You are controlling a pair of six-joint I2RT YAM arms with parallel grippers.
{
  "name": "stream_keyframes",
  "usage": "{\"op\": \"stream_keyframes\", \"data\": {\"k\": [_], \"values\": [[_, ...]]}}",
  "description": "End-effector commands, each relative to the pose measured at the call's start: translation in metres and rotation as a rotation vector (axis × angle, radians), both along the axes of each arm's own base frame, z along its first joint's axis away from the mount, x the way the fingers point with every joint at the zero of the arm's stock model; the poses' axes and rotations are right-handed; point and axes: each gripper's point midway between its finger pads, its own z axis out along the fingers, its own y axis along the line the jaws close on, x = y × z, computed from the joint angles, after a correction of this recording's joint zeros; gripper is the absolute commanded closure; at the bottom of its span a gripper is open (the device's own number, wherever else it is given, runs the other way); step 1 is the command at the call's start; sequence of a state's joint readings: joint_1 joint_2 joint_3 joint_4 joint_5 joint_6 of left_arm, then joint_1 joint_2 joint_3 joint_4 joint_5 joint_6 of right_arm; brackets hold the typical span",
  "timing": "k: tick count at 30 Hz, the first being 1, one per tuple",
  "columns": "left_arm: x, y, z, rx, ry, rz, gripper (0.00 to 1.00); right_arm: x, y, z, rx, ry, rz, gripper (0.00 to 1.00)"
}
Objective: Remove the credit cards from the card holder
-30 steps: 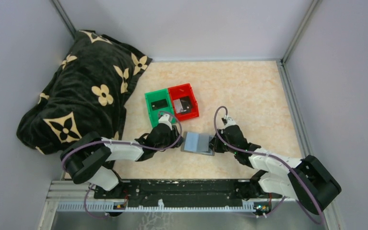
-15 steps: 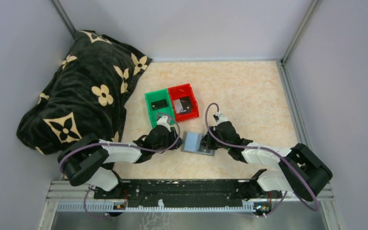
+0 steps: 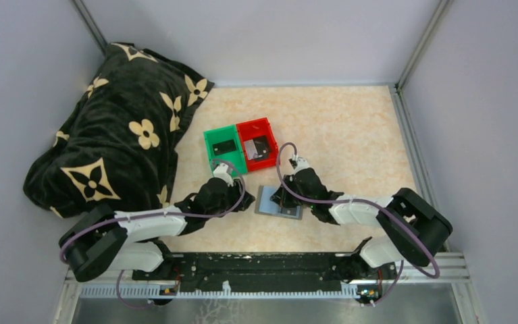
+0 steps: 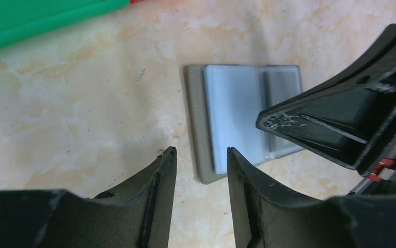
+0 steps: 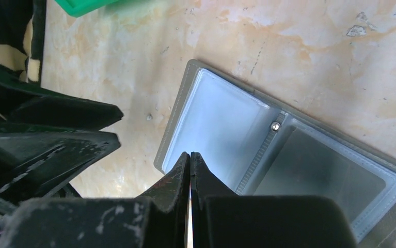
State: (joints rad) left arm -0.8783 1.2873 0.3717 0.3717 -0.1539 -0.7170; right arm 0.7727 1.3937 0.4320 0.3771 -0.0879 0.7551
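Observation:
The card holder (image 3: pixel 269 200) lies open and flat on the table, showing two blue-grey panels (image 5: pixel 221 124) with a hinge strip between them. My right gripper (image 5: pixel 190 155) is shut, its tips low over the near edge of the left panel; from above the right gripper (image 3: pixel 284 200) sits over the holder. My left gripper (image 4: pixel 201 153) is open just off the holder's left edge (image 4: pixel 198 129), nothing between its fingers. A dark credit card (image 3: pixel 225 146) lies in the green bin, another (image 3: pixel 260 147) in the red bin. I cannot tell whether a card sits in the darker right panel (image 5: pixel 319 175).
The green bin (image 3: pixel 214 160) and red bin (image 3: pixel 271 160) stand side by side just beyond the holder. A black blanket with cream flowers (image 3: pixel 114 135) is heaped at the left. Grey walls close in the table on three sides.
My right arm has swung left, from the holder's right edge to over its panels. The left arm has pulled back a little to the left and its jaws have widened slightly.

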Motion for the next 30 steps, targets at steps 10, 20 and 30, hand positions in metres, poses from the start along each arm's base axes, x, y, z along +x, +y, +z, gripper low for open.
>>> {"op": "stream_keyframes", "data": {"k": [10,20,30], "values": [[0.005,-0.063,0.03,-0.077,-0.086,-0.196,0.74,-0.009,-0.039,0.022,-0.048,-0.079,-0.097,0.83],[0.008,-0.07,-0.005,-0.041,-0.018,-0.195,1.0,-0.03,-0.077,0.0,-0.11,-0.037,-0.173,0.64],[0.005,-0.065,-0.016,-0.026,0.01,-0.183,1.0,-0.033,-0.078,-0.011,-0.113,-0.019,-0.165,0.64]]}}
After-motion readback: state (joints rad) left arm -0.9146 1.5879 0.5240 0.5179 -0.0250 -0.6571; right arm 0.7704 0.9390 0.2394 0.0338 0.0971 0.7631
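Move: Ahead of the left gripper there is nothing close; the card holder's light-blue half lies about 6 cm to its right, level with it and some 2 cm below, with the grey pocket 6 cm farther right. The holder's right edge is roughly 8 cm to the right of the right gripper, 2 cm back and 2 cm below. The red box sits about 18 cm ahead of the left gripper and 3 cm right, the green box 16 cm ahead and 7 cm left. Swapping over on the open holder, the closed right gripper lifts off the light-blue half, arcs about 8 cm right and a little back, and sinks beside the right edge, opening to about a third. Meanwhile the left hops up 2 cm, swings some 6 cm right while shutting on nothing, turns about 10 degrees clockwise and lowers its closed tips onto the light-blue half. ##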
